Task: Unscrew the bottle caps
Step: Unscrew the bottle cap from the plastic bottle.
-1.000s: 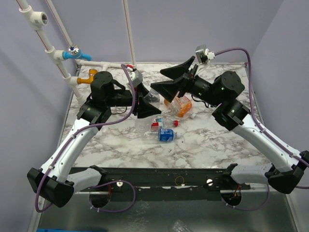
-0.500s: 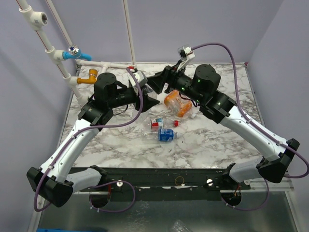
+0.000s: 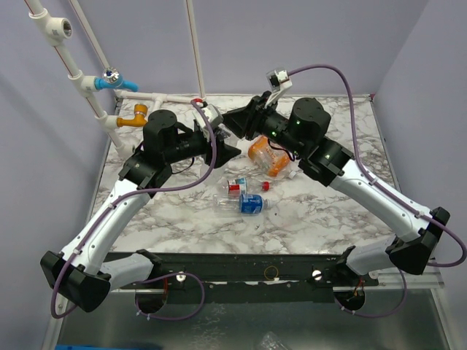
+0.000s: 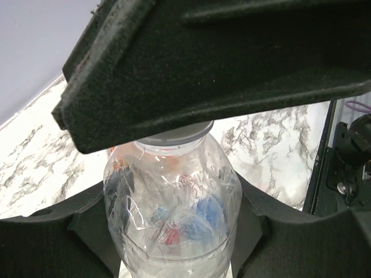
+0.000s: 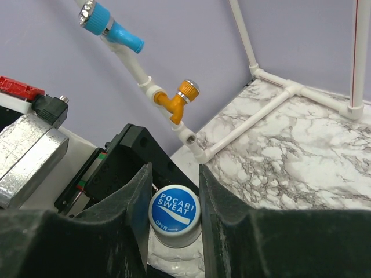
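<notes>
In the left wrist view my left gripper [image 4: 174, 234] is shut on a plain clear bottle [image 4: 171, 202], one finger on each side of its body. The bottle is held above the back of the table [image 3: 343, 219]. Its blue-and-white cap [image 5: 174, 214], printed POCARI SWEAT, sits between the fingers of my right gripper [image 5: 173, 200], which press on both sides of it. The two grippers meet tip to tip: left gripper [image 3: 221, 148], right gripper [image 3: 235, 125]. A blue-labelled bottle [image 3: 245, 204], a red-labelled bottle [image 3: 235, 186] and a squat orange bottle [image 3: 268, 157] lie on the marble.
A small red cap [image 3: 265, 185] is on the neck of the red-labelled bottle. A white pipe frame [image 3: 109, 120] with an orange valve [image 3: 135, 114] and a blue valve [image 3: 109, 79] runs along the back left. A black rail [image 3: 241, 266] edges the table front.
My right gripper swung left from above the orange bottle to the bottle in my left gripper and closed on its cap. The left arm barely moved.
</notes>
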Available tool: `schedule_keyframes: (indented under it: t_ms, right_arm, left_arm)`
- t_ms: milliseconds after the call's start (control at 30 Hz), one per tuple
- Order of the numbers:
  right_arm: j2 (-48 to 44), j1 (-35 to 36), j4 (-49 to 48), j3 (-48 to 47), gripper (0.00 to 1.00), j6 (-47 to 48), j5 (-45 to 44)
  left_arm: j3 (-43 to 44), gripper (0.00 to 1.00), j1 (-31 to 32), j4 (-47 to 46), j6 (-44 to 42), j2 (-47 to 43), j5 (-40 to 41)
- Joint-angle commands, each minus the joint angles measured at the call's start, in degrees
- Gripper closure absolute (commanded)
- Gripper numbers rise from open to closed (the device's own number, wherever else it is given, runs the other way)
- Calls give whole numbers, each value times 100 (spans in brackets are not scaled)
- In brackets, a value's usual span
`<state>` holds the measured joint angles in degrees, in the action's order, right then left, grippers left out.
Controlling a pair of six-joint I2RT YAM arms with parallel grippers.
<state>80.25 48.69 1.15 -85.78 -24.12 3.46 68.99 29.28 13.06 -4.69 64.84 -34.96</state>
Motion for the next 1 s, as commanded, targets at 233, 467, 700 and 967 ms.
schedule_keyframes:
  t_ms: [233,467,700,967]
  right_arm:
    - [-715,27,-1211,869,99,689,1706]
    - [-964,-16,-1727,835,100,621,4547]
    - [-941,-87,-1968,643,99,401,5860]
    - [-1173,-105,-689,264,12,1148,2406]
  left_arm:
    - [665,100,61,-408,956,94,-2093]
    - [947,100,61,-476,1661,118,-3657]
    - [1051,100,61,-585,2033,93,-4373]
    - [712,100,61,-556,1562,-92,-3023]
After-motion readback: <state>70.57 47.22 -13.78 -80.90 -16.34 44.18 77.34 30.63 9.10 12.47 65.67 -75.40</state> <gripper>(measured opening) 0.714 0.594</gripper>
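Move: The left hand already holds the clear plastic bottle round its body; the cap sits about 8 cm above this hand and some 2 cm ahead. The cap is right between the right hand's closed fingers. Lying on the table about 32 cm below the left hand are the blue-label bottle, some 4 cm ahead and 3 cm to the right, the red-label bottle, about 10 ahead and 5 right, and the orange bottle, about 22 ahead and 14 right. With the right fingers still pinching the cap and the left hand keeping its grip on the bottle body, both hands travel together about 14 cm back towards the bases and some 7 cm up while turning against each other: the left clockwise about 40 degrees with the bottle, the right counter-clockwise about as much, to unscrew the cap. Right at the end the right hand stops, starts to swing forward again and opens its fingers wide, letting go of the cap while the left holds on. ##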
